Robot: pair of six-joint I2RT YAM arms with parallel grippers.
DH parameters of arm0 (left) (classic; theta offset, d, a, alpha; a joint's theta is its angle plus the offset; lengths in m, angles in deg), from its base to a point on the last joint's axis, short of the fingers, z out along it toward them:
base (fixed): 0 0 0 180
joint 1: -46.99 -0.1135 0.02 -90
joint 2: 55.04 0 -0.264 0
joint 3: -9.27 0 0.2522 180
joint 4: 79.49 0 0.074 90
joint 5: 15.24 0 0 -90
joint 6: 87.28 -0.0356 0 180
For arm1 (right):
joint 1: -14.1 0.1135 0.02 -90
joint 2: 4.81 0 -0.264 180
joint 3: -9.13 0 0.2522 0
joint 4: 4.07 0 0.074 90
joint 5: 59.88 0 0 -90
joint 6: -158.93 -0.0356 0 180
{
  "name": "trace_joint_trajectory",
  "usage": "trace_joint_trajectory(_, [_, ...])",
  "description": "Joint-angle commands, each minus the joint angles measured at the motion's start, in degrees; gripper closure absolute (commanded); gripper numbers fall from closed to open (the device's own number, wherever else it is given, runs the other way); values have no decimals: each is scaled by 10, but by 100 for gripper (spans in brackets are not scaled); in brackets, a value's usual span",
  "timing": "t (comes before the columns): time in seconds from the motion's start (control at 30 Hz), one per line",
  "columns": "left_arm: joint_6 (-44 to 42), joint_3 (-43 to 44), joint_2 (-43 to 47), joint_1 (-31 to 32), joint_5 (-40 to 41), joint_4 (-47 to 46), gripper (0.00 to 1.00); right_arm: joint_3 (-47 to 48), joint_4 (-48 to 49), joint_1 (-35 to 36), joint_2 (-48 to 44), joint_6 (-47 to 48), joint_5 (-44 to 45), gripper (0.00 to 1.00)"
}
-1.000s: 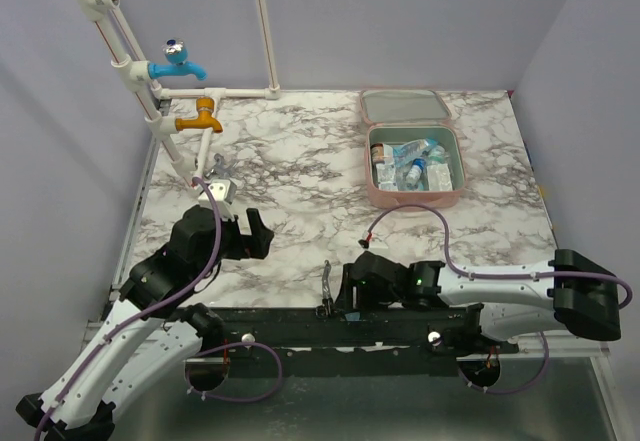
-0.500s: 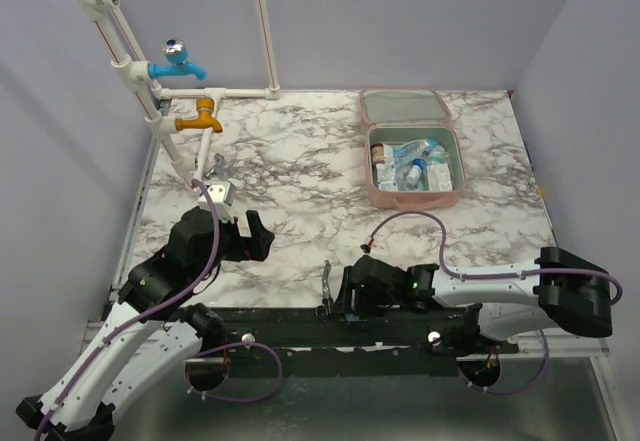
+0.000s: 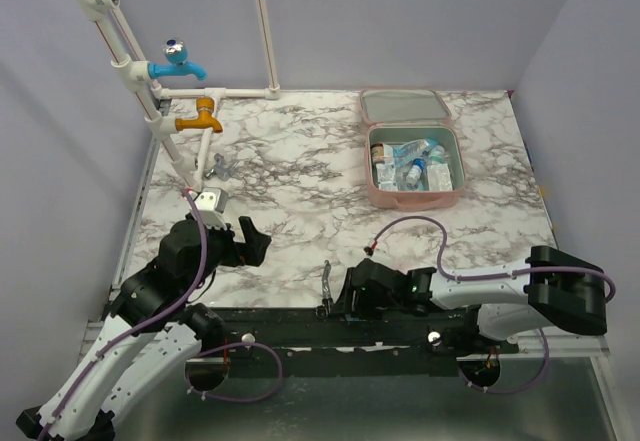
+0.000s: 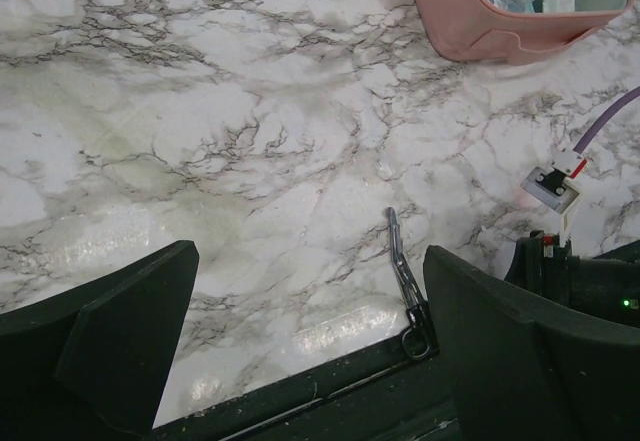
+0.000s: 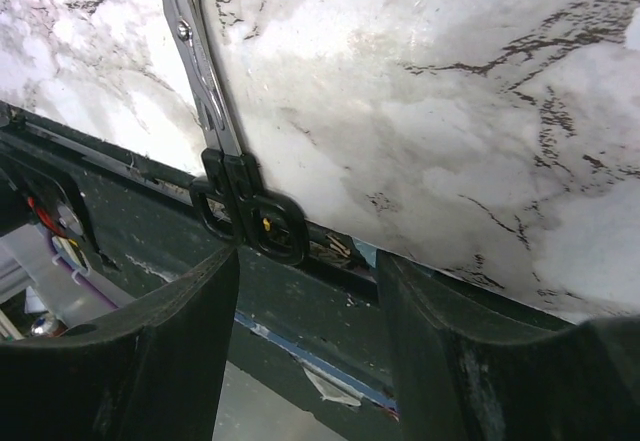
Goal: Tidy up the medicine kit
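The medicine kit lies open at the back right of the marble table, its pink lid folded back and bottles and packets inside. A corner of the kit shows in the left wrist view. Scissors with black handles lie at the table's near edge, also seen as scissors and scissors. My right gripper sits low beside them, open, and the handles lie just beyond its left fingertip; right gripper holds nothing. My left gripper hovers open and empty; left gripper.
A white pipe frame with a blue tap and an orange tap stands at the back left. A small grey item lies near it. A black rail runs along the table's near edge. A purple cable loops over the table.
The left arm has drawn back slightly toward the near left. The right arm's elbow has shifted left and its jaws have narrowed a little. Scissors and kit have not moved.
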Motion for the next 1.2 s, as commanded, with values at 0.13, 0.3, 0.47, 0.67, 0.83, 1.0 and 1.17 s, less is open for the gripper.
trace_joint_trajectory(0.13, [10, -7, 8, 22, 16, 3, 2, -16, 75, 4, 27, -7, 30, 45])
trace_joint_trajectory(0.3, [15, -6, 6, 40, 31, 9, 1, -20, 102, 4, 48, -8, 28, 52])
trace_joint_trajectory(0.47, [21, -6, 8, 51, 43, 13, 1, -28, 120, 5, 56, -11, 32, 62])
trace_joint_trajectory(0.67, [25, -6, 7, 65, 57, 17, 2, -44, 131, 4, 43, -18, 44, 76])
trace_joint_trajectory(0.83, [28, -5, 4, 72, 63, 19, 1, -48, 136, 5, 36, -17, 47, 88])
trace_joint_trajectory(1.0, [31, -5, 3, 75, 70, 21, 1, -51, 137, 4, 23, -7, 56, 97])
trace_joint_trajectory(1.17, [32, -5, -2, 78, 75, 22, 2, -53, 143, 5, 5, 6, 64, 99])
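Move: The forceps' handles lie about 3 cm to the right hand's left, level with it fore and aft and some 1 cm lower, over the table's near edge. The teal tape on the edge is 1 cm to the hand's right and 2 cm below; the medicine kit box stands roughly 38 cm ahead and 18 cm right. From the left hand the handles are about 9 cm back, 17 cm right and 20 cm down. The right hand edges 2 cm left, dips slightly, pinches the forceps' handles shut between its fingers, then rises 1 cm. ##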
